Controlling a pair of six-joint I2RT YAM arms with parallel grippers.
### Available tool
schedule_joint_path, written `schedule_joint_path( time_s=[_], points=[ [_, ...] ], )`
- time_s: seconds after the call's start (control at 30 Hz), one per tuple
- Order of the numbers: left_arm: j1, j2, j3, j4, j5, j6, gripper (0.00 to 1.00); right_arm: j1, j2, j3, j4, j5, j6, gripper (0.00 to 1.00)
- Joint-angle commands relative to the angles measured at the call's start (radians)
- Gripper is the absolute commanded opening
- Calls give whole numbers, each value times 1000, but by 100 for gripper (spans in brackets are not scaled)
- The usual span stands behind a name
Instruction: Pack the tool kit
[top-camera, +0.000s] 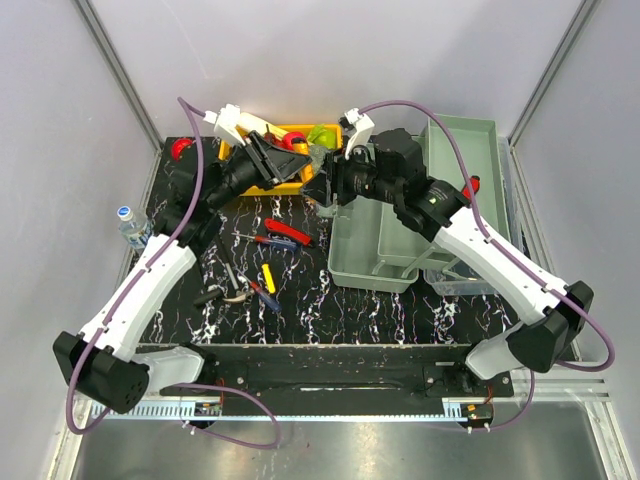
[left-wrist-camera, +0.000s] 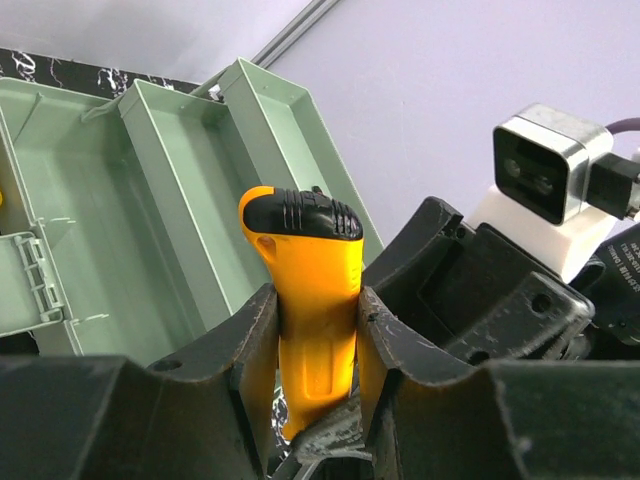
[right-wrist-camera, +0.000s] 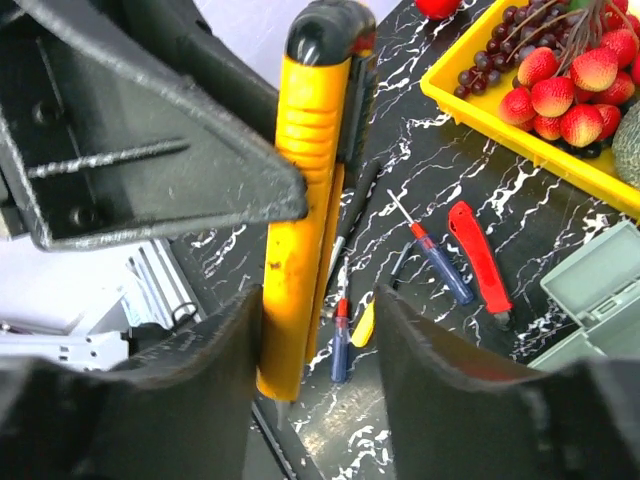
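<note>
An orange-yellow utility knife (left-wrist-camera: 310, 290) with a black cap is held upright in my left gripper (left-wrist-camera: 316, 300), which is shut on its body. My right gripper (right-wrist-camera: 318, 300) stands round the same knife (right-wrist-camera: 300, 230). Its left finger touches the handle and the other finger stands apart from it, so it is open. Both grippers meet over the table's back middle, left (top-camera: 290, 160) and right (top-camera: 335, 182). The grey-green toolbox (top-camera: 400, 240) lies open at the right, its trays (left-wrist-camera: 120, 200) empty.
Loose tools lie on the black marbled table: a red knife (top-camera: 288, 232) (right-wrist-camera: 480, 255), blue-handled screwdrivers (right-wrist-camera: 440, 265), a yellow tool (top-camera: 268, 278) and pliers (top-camera: 235, 290). A yellow fruit tray (right-wrist-camera: 520, 140) sits at the back. A water bottle (top-camera: 130, 225) stands at the left edge.
</note>
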Motion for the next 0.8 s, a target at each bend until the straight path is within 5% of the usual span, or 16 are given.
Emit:
schedule_joint_path(
  time_s=[0.0,0.1,0.2,0.3,0.37,0.77],
  points=[
    [-27,-20,6,79,-1,30,6,17,1,54,19,56,9,46],
    [-38,-18,1,71,-13,50,12,20,7,54,19,62,12,26],
    [-46,-20,3,49,-38,80,33,20,5,48,17,82,17,6],
    [-47,-26,9,16,-79,117,81,20,-10,36,19,136,20,0],
    [-47,-34,15,-34,-111,151,99,18,-21,31,10,160,0,0],
    [-44,-110,40,-217,-364,307,99,-28,-84,75,-179,607,-196,0]
  ],
)
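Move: The yellow knife stands upright in my left fingers, its middle practically at that hand's point. From my right hand, whose open fingers straddle its lower end, the middle is some 4 cm higher and 2 cm left. From the right hand, the toolbox's lower tray is about 10 cm ahead, 11 cm right and 29 cm down; its top tray is about 9 ahead, 33 right and 18 down. The red knife on the table is roughly 7 ahead, 7 left, 33 down. I shut my right fingers on the knife's lower end while my left hand still grips it, both arms almost still. Only then do I spread my left fingers wide and back that hand off down and left, about 5 cm. My right hand keeps its pinch and swings right and forward over the toolbox, roughly 7 cm, dipping slightly and turning some 20 degrees clockwise. ##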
